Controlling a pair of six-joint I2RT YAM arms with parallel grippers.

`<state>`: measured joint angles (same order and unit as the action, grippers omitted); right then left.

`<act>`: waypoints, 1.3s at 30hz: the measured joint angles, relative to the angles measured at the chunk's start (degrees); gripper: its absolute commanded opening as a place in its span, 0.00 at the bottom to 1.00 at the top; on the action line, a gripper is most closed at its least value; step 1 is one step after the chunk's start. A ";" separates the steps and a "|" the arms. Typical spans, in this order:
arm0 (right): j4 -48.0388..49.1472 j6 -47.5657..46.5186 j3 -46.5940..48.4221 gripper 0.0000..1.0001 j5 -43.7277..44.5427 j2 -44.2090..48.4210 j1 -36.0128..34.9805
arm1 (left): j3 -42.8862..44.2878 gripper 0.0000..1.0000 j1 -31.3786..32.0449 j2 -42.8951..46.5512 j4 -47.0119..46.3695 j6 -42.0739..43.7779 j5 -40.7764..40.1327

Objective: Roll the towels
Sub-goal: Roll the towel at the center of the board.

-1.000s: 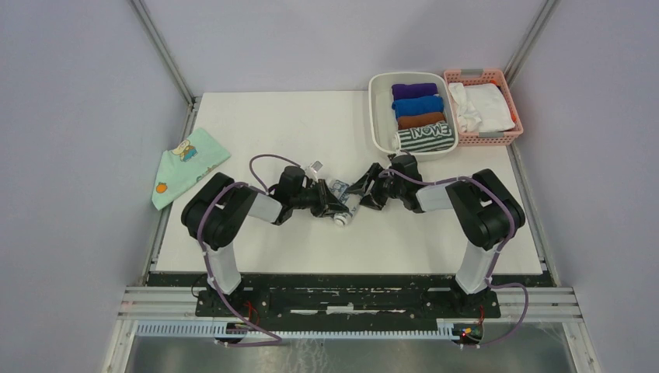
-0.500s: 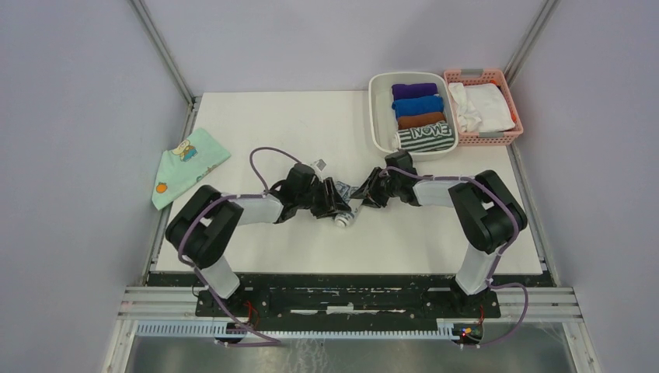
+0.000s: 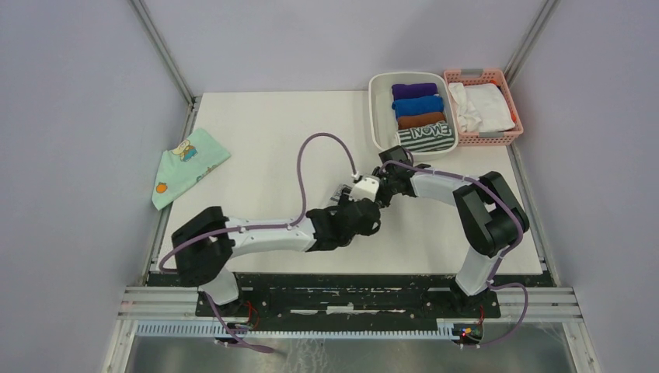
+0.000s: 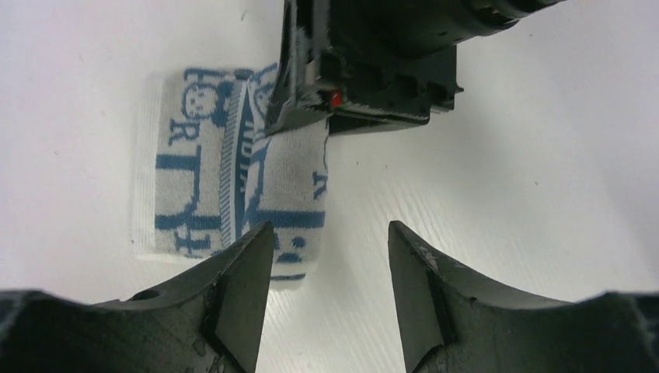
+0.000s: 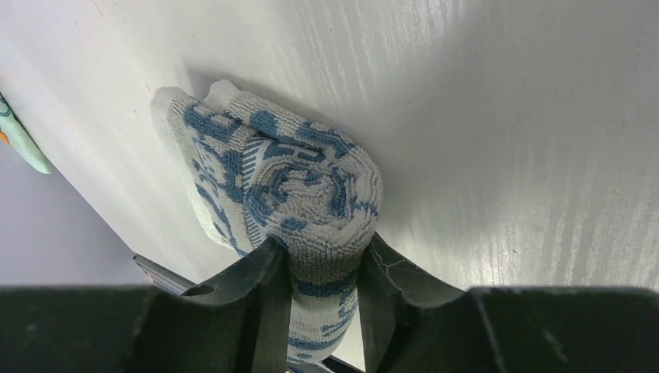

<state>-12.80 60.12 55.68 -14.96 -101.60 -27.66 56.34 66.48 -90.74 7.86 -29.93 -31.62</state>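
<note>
The blue-grey patterned towel (image 5: 299,183) is only partly rolled, lying on the white table, its spiral end facing the right wrist camera. My right gripper (image 5: 322,260) is shut on this roll, one finger on each side. In the left wrist view the same towel (image 4: 194,183) lies ahead and to the left, with the right gripper's black body over its far end. My left gripper (image 4: 330,237) is open just short of it, holding nothing; its left finger overlaps the roll's near corner. The green-and-white striped towel (image 3: 426,138) lies rolled at the front of the white bin (image 3: 377,116).
Purple, blue and brown rolls fill the rest of the white bin. A pink basket (image 3: 509,97) with white cloth stands to its right. A mint-green cartoon cloth (image 3: 186,165) lies at the table's left edge. Both arms meet near the table's middle.
My left gripper has opened, let go of the roll and turned as it rose. My right gripper has closed on the roll.
</note>
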 measured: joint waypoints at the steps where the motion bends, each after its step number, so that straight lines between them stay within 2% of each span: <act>1: -0.42 0.00 0.15 0.39 0.02 0.00 0.02 | 1.38 0.63 1.09 -1.53 0.52 0.98 -2.14; 6: -1.53 0.02 0.44 0.40 0.00 0.00 0.00 | 6.95 0.64 5.40 -11.04 2.45 6.36 -12.24; 17: -1.64 0.04 0.46 0.40 -0.13 0.00 0.00 | 9.07 0.62 6.78 -21.24 4.59 10.86 -20.94; 20: -1.60 0.04 0.46 0.42 -0.39 0.00 0.00 | 9.60 0.58 6.78 -22.45 5.29 10.97 -22.40; 26: -1.11 -0.02 0.46 0.50 -1.29 0.00 0.02 | 9.44 0.41 5.86 -22.80 5.77 10.97 -23.04; 29: -0.09 -0.20 0.26 0.59 -2.10 0.20 0.07 | 7.50 0.35 4.17 -20.79 4.44 10.95 -20.15; 33: 2.93 -0.57 -1.68 0.68 -3.28 1.77 0.81 | 3.19 0.29 -0.13 -14.99 1.60 10.54 -11.17; 39: 9.35 -0.28 -6.51 0.76 -5.03 5.79 3.37 | -4.35 0.23 -11.96 -6.54 -6.38 6.75 13.03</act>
<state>-3.44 59.83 49.17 -19.99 -95.81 -24.29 51.99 54.52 -97.27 1.48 -23.18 -18.59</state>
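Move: The left hand, open, goes for the near end of the half-rolled towel, about 2 cm ahead, 1 cm left and 8 cm below; the towel's flat flap lies some 7 cm ahead, 4 cm left and 10 cm below. From the right hand, which still pinches the roll farther out, that near end is roughly 6 cm back, 7 cm left and level; the striped roll in the bin stands about 21 cm ahead and 13 cm right. Left hand sinks about 7 cm, pinches the roll's near end, twists it forward-left; right hand opens and lifts. ##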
